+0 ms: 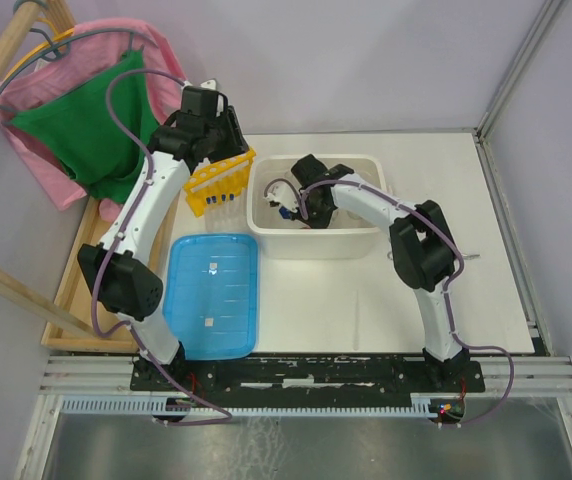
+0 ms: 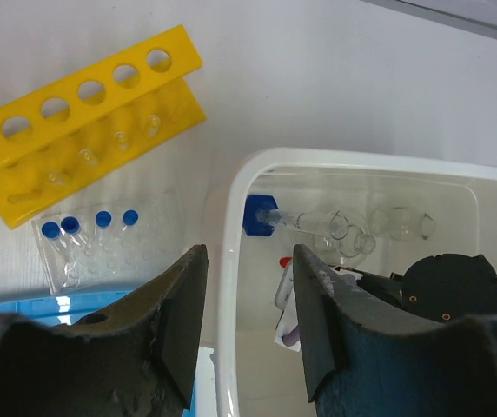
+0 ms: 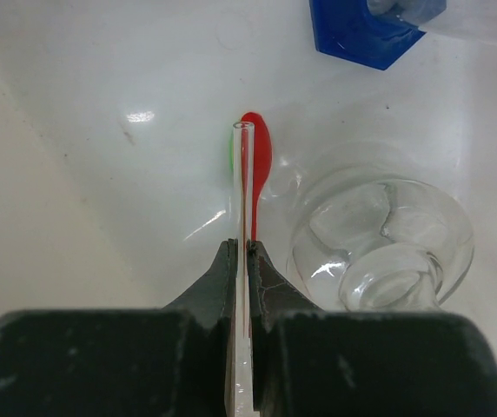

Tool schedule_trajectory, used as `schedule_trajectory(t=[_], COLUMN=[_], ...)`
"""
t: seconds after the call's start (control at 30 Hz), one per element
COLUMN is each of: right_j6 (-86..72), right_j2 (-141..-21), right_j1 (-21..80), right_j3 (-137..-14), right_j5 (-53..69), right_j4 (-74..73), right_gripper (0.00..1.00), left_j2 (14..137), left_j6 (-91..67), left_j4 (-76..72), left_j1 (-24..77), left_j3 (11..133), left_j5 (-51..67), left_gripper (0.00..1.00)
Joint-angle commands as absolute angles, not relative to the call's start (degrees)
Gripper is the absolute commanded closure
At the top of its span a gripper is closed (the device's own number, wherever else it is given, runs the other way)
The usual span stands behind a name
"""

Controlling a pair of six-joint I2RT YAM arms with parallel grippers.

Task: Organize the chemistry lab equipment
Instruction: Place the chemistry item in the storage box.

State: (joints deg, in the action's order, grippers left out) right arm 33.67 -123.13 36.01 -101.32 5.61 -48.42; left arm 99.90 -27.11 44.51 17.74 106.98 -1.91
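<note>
My right gripper [image 3: 241,248] is inside the white tub [image 1: 316,245], shut on a thin clear rod [image 3: 244,174] that sticks out past its tips. A red tip [image 3: 255,152] and a sliver of green show beside the rod's end. A clear glass flask [image 3: 383,239] lies just right of it. My left gripper [image 2: 248,254] is open, and its jaws hover high above the table. The yellow tube rack [image 2: 75,130] stands upright left of the tub, with blue-capped tubes [image 2: 88,224] in a clear tray beside it. More flasks [image 2: 353,230] lie in the tub.
A flat blue lid [image 1: 214,295] lies in front of the rack. A blue-capped larger tube [image 2: 261,215] rests in the tub's far left corner. Pink and green cloth [image 1: 86,130] hangs over a wooden frame at the far left. The right arm [image 2: 444,278] reaches into the tub.
</note>
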Motion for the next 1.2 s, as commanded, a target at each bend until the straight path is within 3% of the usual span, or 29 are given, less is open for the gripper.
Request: schedule_trajectory(t=[0.0, 0.67, 1.0, 1.17], right_j6=[32.3, 28.2, 27.3, 27.7], right_j2=[-124.3, -125.2, -116.2, -111.6], right_j1=[36.2, 36.2, 36.2, 36.2], right_j3=[-100.9, -101.2, -102.8, -104.4], right_j5=[6.4, 3.1, 1.7, 1.7], right_j4=[-46.8, -46.9, -50.5, -54.6], right_gripper=[0.91, 0.65, 0.5, 0.48], left_j2=[100.4, 100.2, 99.5, 99.5], left_j6=[-25.2, -25.2, -25.3, -25.8], left_j4=[44.0, 44.4, 44.4, 43.9], left_j1=[17.4, 17.4, 17.4, 17.4], left_j3=[109.0, 108.2, 107.7, 107.3], left_j5=[-1.8, -0.3, -0.2, 0.8], left_gripper=[0.48, 0.48, 0.48, 0.48])
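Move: Right underneath the right hand, about 4 cm down and within 1 cm sideways, is the patch of storage box floor where the held thin glass tube is to go, with the red and green spoons beside it. The blue base stands roughly 5 cm ahead and 6 cm left, the round flask 4 cm ahead and 2 cm right. From the left hand that patch lies some 14 cm right, 6 cm back and 27 cm below. Sinking about 3 cm towards the box floor, the right hand opens its fingers from nearly shut to about half open while low beside the spoons and lets go of the glass tube. It then climbs quickly, some 6 cm, clear of the tube, drifting slightly right and turning about 5 degrees clockwise. ##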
